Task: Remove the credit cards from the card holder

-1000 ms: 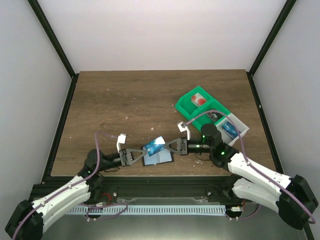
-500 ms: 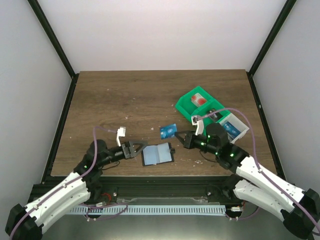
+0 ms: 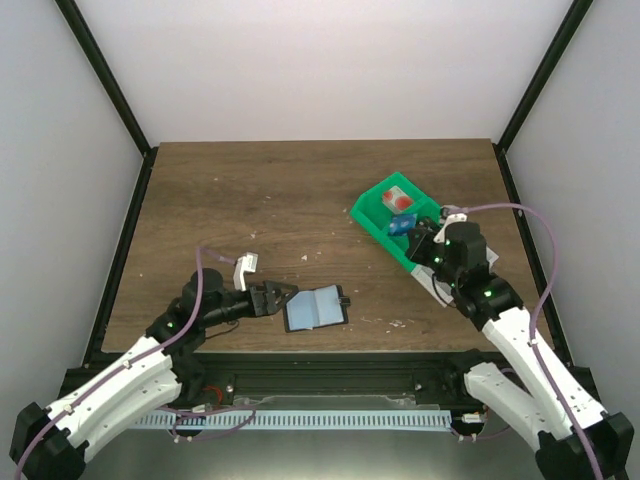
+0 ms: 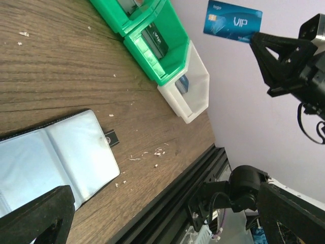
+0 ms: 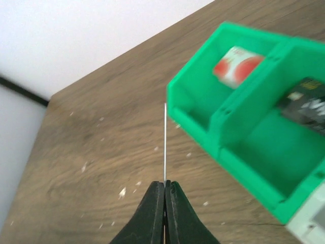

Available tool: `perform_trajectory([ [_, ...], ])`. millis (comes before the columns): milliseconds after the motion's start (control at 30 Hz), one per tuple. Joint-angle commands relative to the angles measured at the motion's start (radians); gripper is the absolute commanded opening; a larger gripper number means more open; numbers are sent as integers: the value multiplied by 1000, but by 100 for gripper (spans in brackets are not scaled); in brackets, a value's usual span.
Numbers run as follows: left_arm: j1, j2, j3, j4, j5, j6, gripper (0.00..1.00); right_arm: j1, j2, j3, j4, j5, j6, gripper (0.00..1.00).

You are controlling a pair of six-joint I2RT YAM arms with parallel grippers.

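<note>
The card holder lies open and flat near the table's front edge, pale blue-grey inside, its black tab on the right. My left gripper stands open just left of it, its fingers wide apart with nothing between them. My right gripper is shut on a dark blue credit card, raised above the green tray. The left wrist view shows that card's face. In the right wrist view the card is edge-on, pinched between the shut fingertips.
The green tray at the back right holds a white and red card in one compartment and a dark card in another. A clear-white tray adjoins it. Small crumbs dot the wood.
My right gripper has carried the blue card from above the holder back and right to the green tray. My left gripper opened, let go of the holder and hardly moved.
</note>
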Motion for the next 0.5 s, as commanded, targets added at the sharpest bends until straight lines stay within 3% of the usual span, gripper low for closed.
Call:
perform_trajectory([
  [0, 2, -10, 22, -21, 10, 25, 100, -123, 9, 72, -71, 38, -32, 0],
  [333, 2, -12, -43, -7, 76, 9, 100, -226, 16, 102, -159, 275, -26, 0],
  [467, 2, -23, -73, 7, 93, -2, 100, -273, 27, 99, -168, 255, -42, 0],
])
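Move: The right hand holds the blue VIP card. The white bin is about 15 cm to its right, 2 cm farther out and 18 cm below. At the same depth below, the black card in the middle green compartment lies some 9 cm ahead and 7 cm right, the red-and-white card about 16 cm straight ahead. From the empty left hand, the open card holder lies about 3 cm right, 1 cm ahead and 13 cm below. Sweep the right gripper about 10 cm to the right, high across the green compartments towards the white bin, turning it some 20 degrees clockwise and keeping the shut fingers' pinch on the blue card. Meanwhile ease the wide-open left gripper down about 2 cm and slightly back over the card holder, without touching it. ##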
